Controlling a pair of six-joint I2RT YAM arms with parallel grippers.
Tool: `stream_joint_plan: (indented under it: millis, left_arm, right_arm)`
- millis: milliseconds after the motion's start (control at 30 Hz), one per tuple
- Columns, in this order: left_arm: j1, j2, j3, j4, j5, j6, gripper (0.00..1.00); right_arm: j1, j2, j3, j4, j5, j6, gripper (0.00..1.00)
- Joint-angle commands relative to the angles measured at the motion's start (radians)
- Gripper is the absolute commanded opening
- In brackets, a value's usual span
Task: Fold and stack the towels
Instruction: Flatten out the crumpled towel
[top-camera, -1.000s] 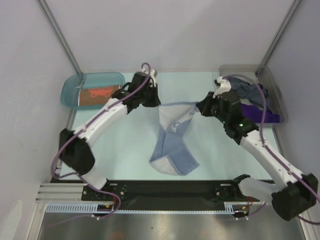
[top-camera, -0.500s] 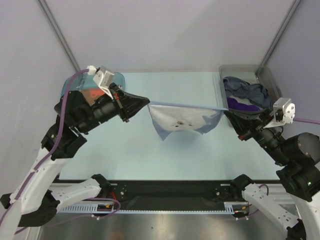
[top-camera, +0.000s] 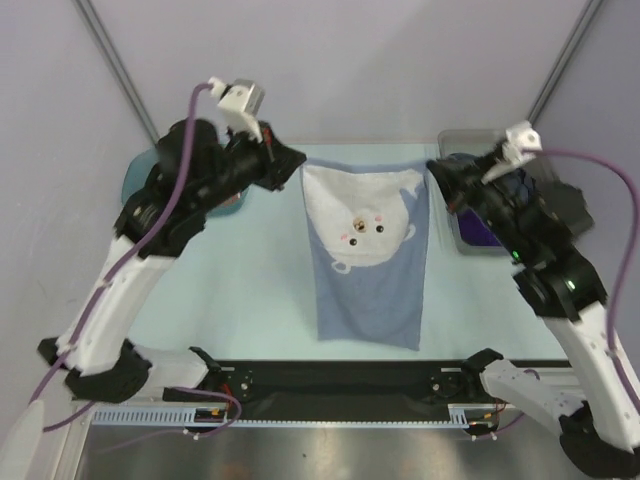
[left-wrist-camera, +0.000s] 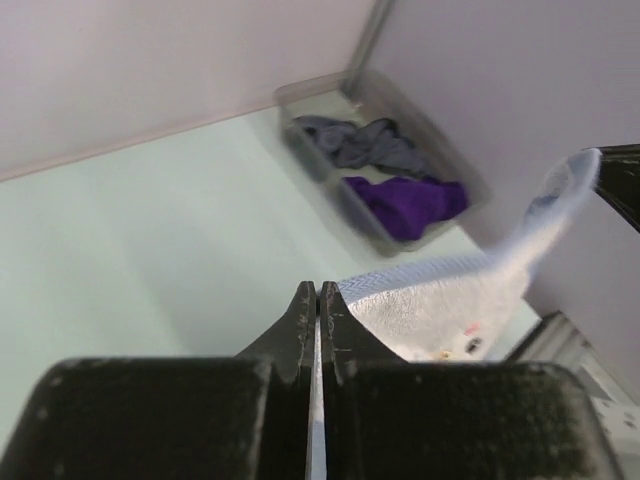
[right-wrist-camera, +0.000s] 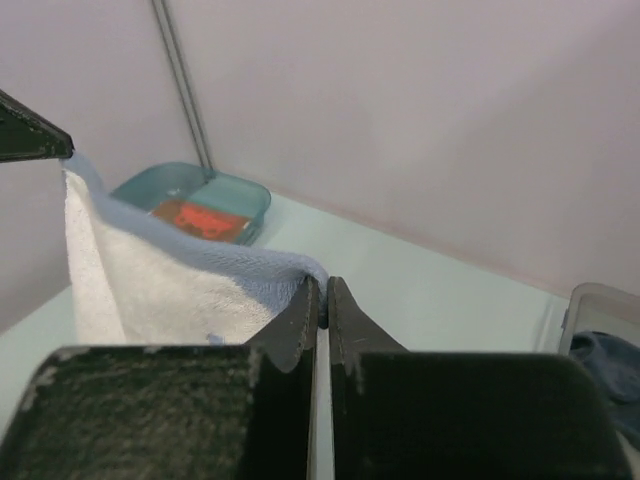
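A pale blue-white towel (top-camera: 368, 250) with a bear-face print hangs spread flat between my two grippers, high above the table. My left gripper (top-camera: 300, 172) is shut on its top left corner, and my right gripper (top-camera: 432, 172) is shut on its top right corner. In the left wrist view the left gripper (left-wrist-camera: 318, 290) pinches the towel's edge (left-wrist-camera: 440, 300). In the right wrist view the right gripper (right-wrist-camera: 320, 286) pinches the towel's corner (right-wrist-camera: 150, 270). An orange-brown towel (right-wrist-camera: 200, 218) lies in the teal tray (right-wrist-camera: 240, 190). Purple (left-wrist-camera: 405, 205) and grey-blue (left-wrist-camera: 360, 145) towels lie in the clear bin.
The clear grey bin (top-camera: 462, 140) stands at the back right, partly behind my right arm. The teal tray (top-camera: 135, 182) at the back left is mostly hidden by my left arm. The black base rail (top-camera: 340, 378) runs along the near edge.
Both arms have lifted and drawn back and farther apart. The towel, slack and bunched before, now hangs at full length with its printed face showing.
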Motion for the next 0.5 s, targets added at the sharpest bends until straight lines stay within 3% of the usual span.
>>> stream_joint_plan:
  millis: [0,100,267,467]
  left_arm:
    - [0.103,0.195,0.127,-0.111,-0.093,0.043,0.0]
    - [0.229,0.327,0.129,-0.033,-0.012,0.023,0.0]
    - [0.343,0.525,0.133,0.148,0.128,0.053,0.0]
    - [0.437,0.852,0.355,0.228,0.246,0.086,0.0]
  right_arm:
    - [-0.106,0.214,0.008,0.121,-0.032,-0.035,0.0]
    - [-0.191,0.36,-0.04,0.296,-0.179,0.042,0.0]
    - [-0.285,0.681,-0.037,0.505,-0.33,0.05,0.0]
    - [-0.349,0.961,0.119,0.615,-0.439,0.004,0.0]
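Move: The blue bear towel hangs stretched between both shut grippers, its lower edge some 15 cm back from the left gripper, 14 cm to its right and 40 cm down. The bare table where its top edge is headed lies straight ahead of each hand, about 30 cm out and 46 cm below. The green tray stands roughly 33 cm ahead and 38 cm left of the left hand; the grey bin stands 31 cm ahead and 31 cm right of the right hand. Swing both grippers together out over the table, keeping the towel's top corners pinched and the spacing between them: level at first, then steeply down as well, about 27 cm forward and 25 cm down in one fast sweep towards the bare far table. Let both hands tip down some 25 degrees on the way, and stay shut. ##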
